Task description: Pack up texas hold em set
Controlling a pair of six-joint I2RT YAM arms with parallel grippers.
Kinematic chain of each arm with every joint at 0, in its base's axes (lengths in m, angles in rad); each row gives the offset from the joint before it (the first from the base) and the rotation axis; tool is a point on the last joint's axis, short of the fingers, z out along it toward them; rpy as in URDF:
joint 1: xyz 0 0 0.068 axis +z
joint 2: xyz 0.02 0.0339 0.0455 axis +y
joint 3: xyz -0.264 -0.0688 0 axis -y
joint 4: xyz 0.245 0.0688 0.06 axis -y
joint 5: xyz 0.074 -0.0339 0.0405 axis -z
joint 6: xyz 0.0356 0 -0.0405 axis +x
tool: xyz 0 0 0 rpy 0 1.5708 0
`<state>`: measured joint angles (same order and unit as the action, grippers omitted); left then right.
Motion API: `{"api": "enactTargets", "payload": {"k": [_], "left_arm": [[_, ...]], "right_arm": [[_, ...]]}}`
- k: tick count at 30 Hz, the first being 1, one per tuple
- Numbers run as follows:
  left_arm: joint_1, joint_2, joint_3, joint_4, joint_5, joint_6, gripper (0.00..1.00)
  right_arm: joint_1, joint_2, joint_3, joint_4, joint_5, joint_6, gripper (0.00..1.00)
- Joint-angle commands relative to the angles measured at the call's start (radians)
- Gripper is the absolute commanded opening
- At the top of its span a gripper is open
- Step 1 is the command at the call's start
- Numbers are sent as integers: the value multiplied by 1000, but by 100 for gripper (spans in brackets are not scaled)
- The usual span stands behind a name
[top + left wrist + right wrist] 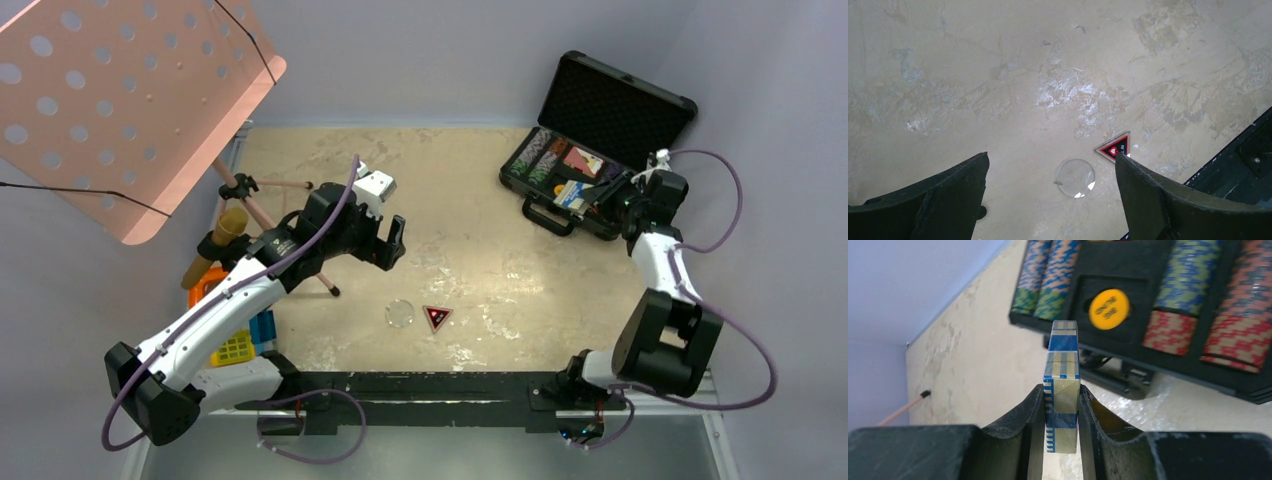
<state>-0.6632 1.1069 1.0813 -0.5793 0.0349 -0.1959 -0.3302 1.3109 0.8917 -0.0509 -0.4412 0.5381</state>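
Note:
The black briefcase (586, 218) stands open at the back right with rows of coloured chips (537, 157) and a red deck (582, 160) inside. My right gripper (603, 196) is shut on the blue and white card deck (1062, 382), holding it just above the case's front edge. An orange button (1108, 309) lies in the case's middle slot. The clear button (400, 314) and the dark triangular marker (436, 317) lie on the table in front. My left gripper (390, 242) is open above them; in the left wrist view the clear button (1075, 178) and marker (1115, 147) lie between its fingers.
A pink perforated music stand (120, 100) leans over the back left, its tripod legs (290, 240) under my left arm. Yellow and blue crates (240, 340) sit at the left edge. A black rail (430, 385) runs along the near edge.

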Motion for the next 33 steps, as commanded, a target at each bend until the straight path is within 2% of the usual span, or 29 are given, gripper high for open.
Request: {"api": "enactTargets", "payload": {"k": [1, 7, 11, 33], "left_arm": [[0, 3, 32, -3, -30, -34, 100], [0, 4, 30, -2, -30, -31, 100], [-1, 4, 29, -3, -31, -28, 100], [-1, 1, 31, -7, -64, -25, 100]], "right_arm": [[-55, 111, 64, 199, -63, 76, 0], [-87, 258, 111, 350, -158, 213, 0], [-88, 309, 130, 402, -146, 282, 0], [-45, 441, 155, 352, -26, 274, 0]]}}
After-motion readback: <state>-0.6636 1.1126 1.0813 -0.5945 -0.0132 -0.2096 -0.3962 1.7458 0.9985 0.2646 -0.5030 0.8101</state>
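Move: Straight ahead of the right hand, which already holds the blue-and-white card deck, the case's middle slot with the orange Big Blind button lies about 11 cm out and 11 cm below. The red card deck sits some 7 cm beyond that slot and 4 cm to its right; the right chip rows stand about 9 cm to the slot's right and 2 cm farther out. From the left hand the slot is roughly 25 cm ahead, 37 cm right and 15 cm below. Carrying the card deck over the open case, the right hand goes about 8 cm forward, 6 cm down and 4 cm right, towards the slot with the Big Blind button. Most of the drop comes at once, then it rises about a centimetre while still reaching forward, and finally eases down again. The wrist rolls some 15 degrees, left side up, while the fingers keep their hold. ##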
